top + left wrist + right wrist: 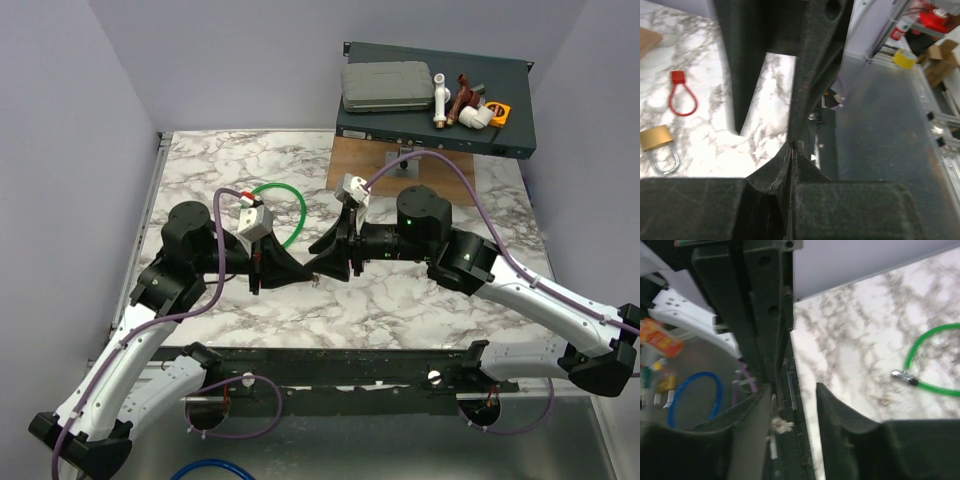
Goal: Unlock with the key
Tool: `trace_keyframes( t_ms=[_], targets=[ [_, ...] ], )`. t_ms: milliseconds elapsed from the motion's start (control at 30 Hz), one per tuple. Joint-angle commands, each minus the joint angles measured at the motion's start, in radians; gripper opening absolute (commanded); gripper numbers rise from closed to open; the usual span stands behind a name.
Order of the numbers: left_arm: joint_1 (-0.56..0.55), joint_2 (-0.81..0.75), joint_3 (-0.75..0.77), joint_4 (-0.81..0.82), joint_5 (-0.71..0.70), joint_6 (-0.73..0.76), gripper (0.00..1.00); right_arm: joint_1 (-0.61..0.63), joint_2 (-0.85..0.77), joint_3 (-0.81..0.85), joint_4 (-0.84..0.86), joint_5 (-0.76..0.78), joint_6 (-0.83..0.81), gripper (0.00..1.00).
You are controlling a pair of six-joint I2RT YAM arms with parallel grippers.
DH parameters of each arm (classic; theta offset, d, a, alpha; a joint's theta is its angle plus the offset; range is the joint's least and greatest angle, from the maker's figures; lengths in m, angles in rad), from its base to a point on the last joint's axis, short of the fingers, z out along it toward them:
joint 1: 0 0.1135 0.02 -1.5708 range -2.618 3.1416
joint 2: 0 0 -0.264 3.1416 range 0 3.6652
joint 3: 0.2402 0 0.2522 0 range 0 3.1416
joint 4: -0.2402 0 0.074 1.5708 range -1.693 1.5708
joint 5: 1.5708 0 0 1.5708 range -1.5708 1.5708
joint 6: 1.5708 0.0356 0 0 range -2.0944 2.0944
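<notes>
My left gripper (308,276) is shut above the middle of the marble table (200,170). In the left wrist view a thin red sliver, the key (792,148), is pinched between its tips (793,146); a small metal bit (318,281) pokes out below them. My right gripper (318,262) meets it tip to tip. Its jaws (790,389) stand open around the left fingers and hold nothing. The brass padlock (657,145) with its silver shackle lies flat on the marble, apart from both grippers. A red cord loop (681,97) lies beside it.
A green cable loop (290,210) with a metal end (902,376) lies behind the grippers. A wooden board (370,160) and a dark case (435,100) carrying small parts stand at the back right. The table's near edge (350,355) runs well in front of the grippers.
</notes>
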Motion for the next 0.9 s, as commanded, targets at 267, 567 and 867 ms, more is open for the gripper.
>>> trace_keyframes(
  t_ms=[267, 567, 867],
  targets=[
    [0.025, -0.036, -0.046, 0.116, 0.028, -0.115, 0.0, 0.012, -0.094, -0.037, 0.052, 0.101, 0.023, 0.67],
    [0.132, 0.058, -0.042, -0.233, -0.155, 0.236, 0.03, 0.013, -0.117, -0.172, -0.041, 0.326, 0.061, 0.71],
    [0.207, 0.091, -0.061, -0.382, -0.341, 0.344, 0.52, 0.027, 0.086, -0.418, 0.015, 0.393, 0.141, 0.78]
  ],
)
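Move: From the left hand, all on the table some 34 cm below, the left-hand keys lie about 15 cm ahead and 7 to the left, the middle keys 15 straight ahead. From the right hand, some 35 cm above the table, the right-hand keys lie about 10 cm ahead and 6 to the right, the middle keys 14 straight ahead, the padlock 23 ahead and 12 to the right. Both hands part, open and sink towards the keys, right about 16 cm, left 11 and 8 forward. ##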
